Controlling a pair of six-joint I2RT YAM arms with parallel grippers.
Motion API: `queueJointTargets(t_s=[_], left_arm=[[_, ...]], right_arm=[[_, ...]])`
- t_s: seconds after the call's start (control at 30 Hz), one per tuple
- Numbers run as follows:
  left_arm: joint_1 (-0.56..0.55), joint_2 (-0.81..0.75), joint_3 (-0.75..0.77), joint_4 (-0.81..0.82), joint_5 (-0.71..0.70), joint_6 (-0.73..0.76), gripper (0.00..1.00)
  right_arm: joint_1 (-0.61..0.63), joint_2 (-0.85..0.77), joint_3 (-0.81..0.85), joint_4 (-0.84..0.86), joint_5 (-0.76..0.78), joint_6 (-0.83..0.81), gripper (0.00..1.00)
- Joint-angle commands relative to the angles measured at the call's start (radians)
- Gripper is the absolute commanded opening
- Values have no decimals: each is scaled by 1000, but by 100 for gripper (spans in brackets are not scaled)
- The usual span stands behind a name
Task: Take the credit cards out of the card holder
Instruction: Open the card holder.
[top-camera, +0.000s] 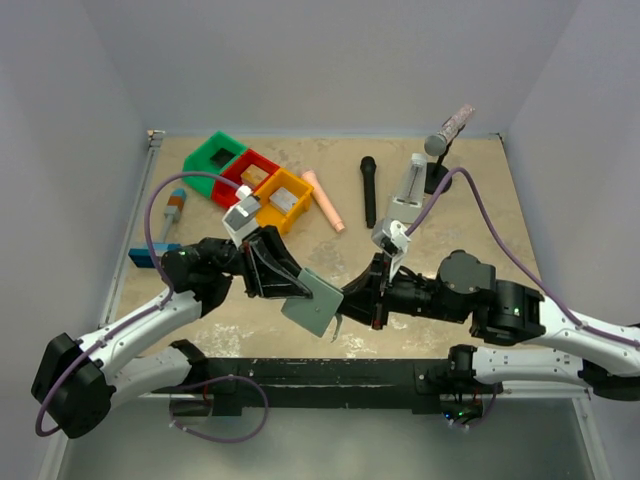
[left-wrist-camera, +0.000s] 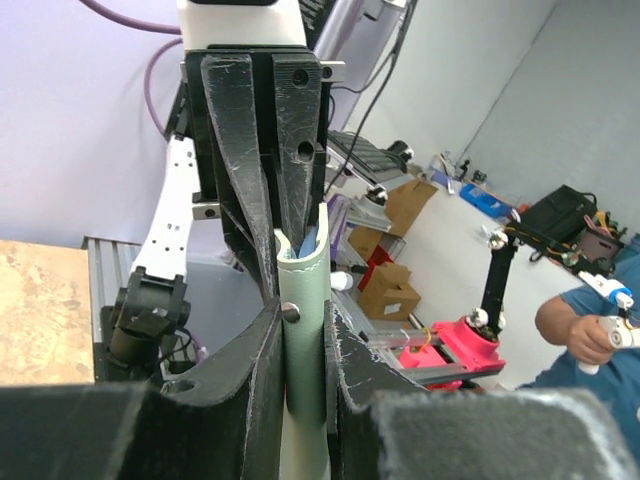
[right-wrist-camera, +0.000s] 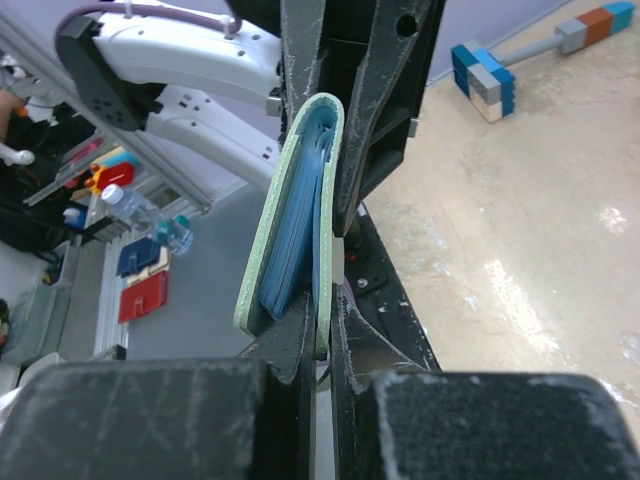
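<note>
The card holder (top-camera: 318, 302), a pale teal bifold wallet, hangs in the air over the near middle of the table, held between both grippers. My left gripper (top-camera: 292, 284) is shut across its folded spine (left-wrist-camera: 304, 300). My right gripper (top-camera: 345, 306) is shut on one flap near its lower edge (right-wrist-camera: 325, 250); the other flap stands slightly apart. Blue inner pocket panels (right-wrist-camera: 295, 230) show between the flaps. No silvery-grey or golden-tan credit card shows in any view; they are hidden or out of view.
Green (top-camera: 222, 157), red (top-camera: 248, 176) and orange (top-camera: 280, 199) bins stand at the back left. A pink stick (top-camera: 324, 200), a black microphone (top-camera: 368, 190) and a microphone stand (top-camera: 437, 160) lie behind. A blue-and-white block toy (top-camera: 157, 252) lies left, also in the right wrist view (right-wrist-camera: 482, 76).
</note>
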Motion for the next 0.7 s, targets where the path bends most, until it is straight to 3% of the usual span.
queueJointTargets(t_s=[0.0,0.2,0.23,0.3,0.33,0.5,0.57,0.67], left_arm=[[44,-33,-37,139,-37,35,11],[80,-154,-37,-312,-141,271,29],[80,-156,-28,-372,-144,295,37],[83,-130,-26,-373,-134,287,68],[84,-112,-32,-334,-128,257,99],[129,-70,-72,-321,-227,178,100],[135,-116,-65,-497,-296,270,100],[126,-202,36,-959,-490,515,100]], right_arm=[[-5,-54,27,-65,137,-13,0],[-5,-90,47,-186,180,-2,0],[-5,-85,59,-212,201,1,0],[-5,-68,85,-269,238,2,0],[-5,-52,109,-312,255,8,0],[-4,37,228,-540,376,41,0],[-4,59,248,-606,425,62,0],[-4,94,277,-703,487,99,0]])
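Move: Both hands already grip the card holder in the air: its middle lies about 3 cm to the left hand's right, 2 cm back and 1 cm above that hand, and about 5 cm to the right hand's left, level with it fore and aft and in height. Far below on the table, some 35 cm down, the yellow bin stands roughly 35 cm ahead and 8 cm left of the left hand. The pink roller lies 35 cm ahead and 5 cm right of the left hand. The left fingers open wide and let go of the card holder while the right hand keeps its pinch on the holder's right edge. Both hands first ease forward and down; the right then draws off to the right, about 6 cm in all, twisting clockwise with its left side dipping. The freed left hand runs on forward some 9 cm and down 5, turning counter-clockwise. ##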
